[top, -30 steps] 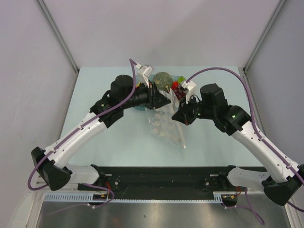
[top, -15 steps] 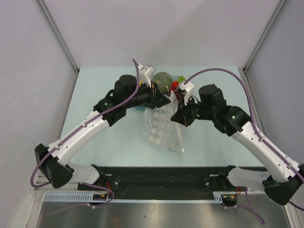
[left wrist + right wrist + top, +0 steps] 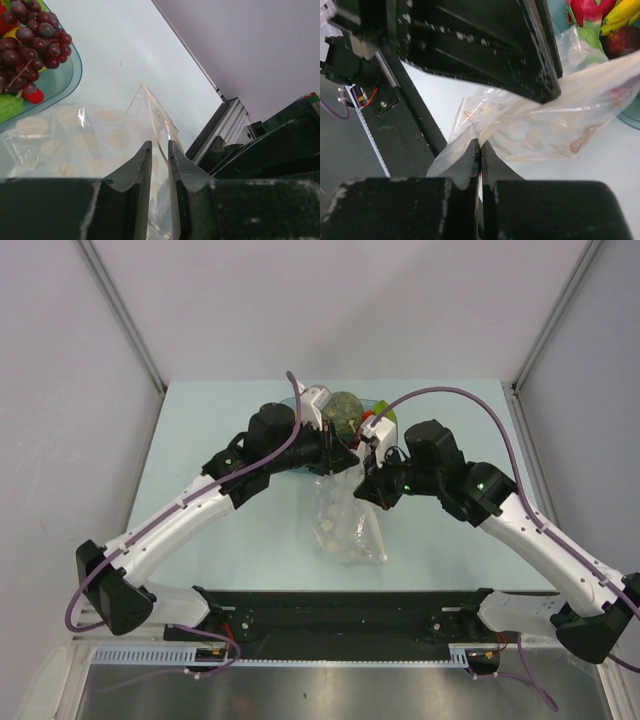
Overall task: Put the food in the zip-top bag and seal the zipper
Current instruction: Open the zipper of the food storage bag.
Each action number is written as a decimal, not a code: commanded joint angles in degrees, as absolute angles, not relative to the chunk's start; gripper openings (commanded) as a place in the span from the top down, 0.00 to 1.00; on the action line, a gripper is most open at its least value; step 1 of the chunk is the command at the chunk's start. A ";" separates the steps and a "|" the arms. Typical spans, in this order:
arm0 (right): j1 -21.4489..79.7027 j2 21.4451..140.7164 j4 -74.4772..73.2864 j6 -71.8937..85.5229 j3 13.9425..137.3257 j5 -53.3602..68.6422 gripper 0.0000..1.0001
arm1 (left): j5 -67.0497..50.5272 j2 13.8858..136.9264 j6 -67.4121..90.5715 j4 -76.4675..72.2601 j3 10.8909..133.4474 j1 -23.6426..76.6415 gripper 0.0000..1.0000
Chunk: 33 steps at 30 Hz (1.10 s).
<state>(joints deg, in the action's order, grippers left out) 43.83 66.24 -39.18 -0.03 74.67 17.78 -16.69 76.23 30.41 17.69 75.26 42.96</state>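
Observation:
The zip-top bag (image 3: 345,525), clear with white dots, hangs between my two grippers just in front of the bowl. My left gripper (image 3: 338,458) has the bag's top edge with the zipper strip (image 3: 159,120) between its jaws, which stand only narrowly apart around the bunched film. My right gripper (image 3: 366,486) is shut tight on the bag's (image 3: 560,120) other edge. The grey-green ball (image 3: 345,408) sits in the blue bowl (image 3: 296,398) behind the grippers. Dark red grapes (image 3: 30,40) lie in that same bowl (image 3: 70,80). No food shows inside the bag.
A pink dragon fruit (image 3: 590,10) and a yellow banana (image 3: 620,20) also lie in the bowl. The black rail (image 3: 340,605) with both arm bases runs along the near table edge. Grey walls close in the table's sides and back.
Both grippers have drawn closer together and slightly nearer. The bag, first slanting down to the right, now hangs straighter below them.

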 commanded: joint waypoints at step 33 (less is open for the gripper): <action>32.52 68.20 -30.94 24.43 74.36 27.68 0.40 | -16.61 76.82 30.23 17.93 75.58 43.42 1.00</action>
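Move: The left hand, fingers slightly parted, has the bag's zipper rim about 2 cm back, 1 cm right and 3 cm below. The right hand already pinches the rim at its own fingertips. The food bowl lies some 16 cm ahead of the left hand, 4 cm left and 20 cm lower; from the right hand it is about 20 cm ahead, 4 cm left and 17 cm lower. The grapes sit 8 cm right of the bowl's middle, level with it in reach. The left hand sinks about 3 cm and eases back a little onto the zipper rim, shuts its slightly parted fingers on it beside the right hand's pinch, then keeps hold almost in place. Only after that grip is made do the right fingers, which have stayed nearly put with a small wrist tilt, open wide and let go of the rim; the right hand then moves some 3 cm forward and 2 cm right, rising about 2 cm, its wrist turning clockwise and tipping the fingers upward, some 30 degrees in all. ##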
